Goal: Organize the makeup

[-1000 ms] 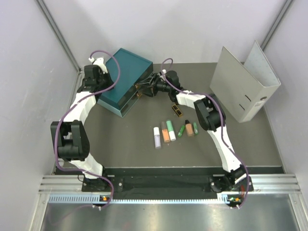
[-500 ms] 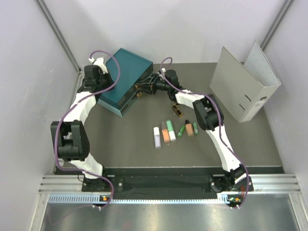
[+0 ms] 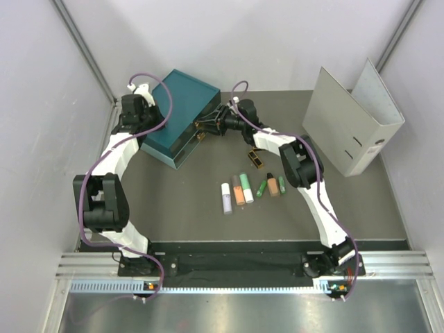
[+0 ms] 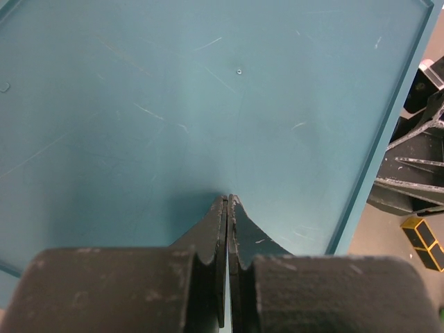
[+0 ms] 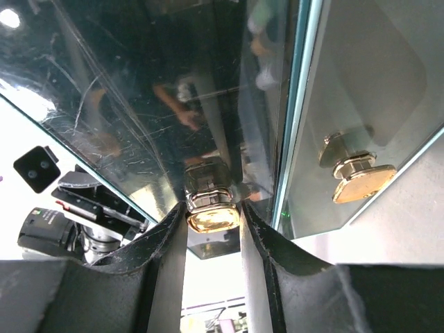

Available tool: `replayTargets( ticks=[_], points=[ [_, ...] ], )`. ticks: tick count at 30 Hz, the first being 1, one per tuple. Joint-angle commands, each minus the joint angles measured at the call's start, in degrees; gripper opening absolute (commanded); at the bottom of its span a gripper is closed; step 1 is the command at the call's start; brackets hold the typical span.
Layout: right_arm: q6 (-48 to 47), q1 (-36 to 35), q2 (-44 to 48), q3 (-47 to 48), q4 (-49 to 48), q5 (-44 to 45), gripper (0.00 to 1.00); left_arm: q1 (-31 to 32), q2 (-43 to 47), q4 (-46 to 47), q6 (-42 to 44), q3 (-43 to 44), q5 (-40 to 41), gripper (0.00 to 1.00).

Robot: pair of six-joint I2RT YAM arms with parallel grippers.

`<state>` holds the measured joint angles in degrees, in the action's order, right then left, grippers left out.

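Note:
The makeup lies in a row on the dark mat: a white tube (image 3: 226, 198), a peach tube (image 3: 239, 195), a pale tube (image 3: 247, 187), a green tube (image 3: 261, 187) and a black-and-gold case (image 3: 254, 159). That case (image 4: 424, 232) also shows at the edge of the left wrist view. My left gripper (image 3: 142, 121) is shut, its tips (image 4: 228, 199) resting against the teal drawer box's lid (image 4: 208, 104). At the box's front (image 3: 177, 114), my right gripper (image 3: 203, 126) is shut on a gold drawer knob (image 5: 213, 208), one finger on each side.
A second gold knob (image 5: 354, 177) sits on the neighbouring clear drawer to the right. A large grey binder (image 3: 350, 121) stands open at the back right. Grey walls close in the mat on the left, the back and the right.
My right gripper's fingers have closed in on the gold knob and shifted slightly towards the box. The left arm and the makeup have not moved.

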<state>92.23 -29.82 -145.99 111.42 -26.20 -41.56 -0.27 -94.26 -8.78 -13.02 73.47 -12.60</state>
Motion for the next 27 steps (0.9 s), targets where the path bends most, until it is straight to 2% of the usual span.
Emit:
replayTargets(
  ticks=[1,25,27],
  points=[
    [-3.98,1.26,5.10,-2.77,5.89,-0.18,0.00,0.01,-0.49,-2.56,-0.87,-2.28,0.29,0.00],
    [-14.26,4.86,20.48,-20.36,14.24,-4.93,0.00,0.01,-1.46,-3.70,-1.22,-2.63,0.38,0.00],
    [-16.89,4.95,22.14,-21.76,17.04,-4.67,0.00,0.10,-1.19,-3.71,-0.87,-2.89,0.47,0.00]
  ],
)
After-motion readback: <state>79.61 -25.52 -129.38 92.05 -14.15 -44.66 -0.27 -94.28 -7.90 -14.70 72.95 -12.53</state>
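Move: The right hand already has the upper drawer's gold knob between its fingers, level with its hand point. The lower drawer's knob sits about 6 cm straight below; the nearer black compact lies on the table some 19 cm to the right, 5 cm back and 10 cm down. From the left hand, closed on the cabinet's top, the upper knob is roughly 11 cm right, 2 cm ahead and 4 cm lower. Keeping its pinch on the upper knob, the right hand pulls right and back about 8 cm, rolling 10 degrees. ##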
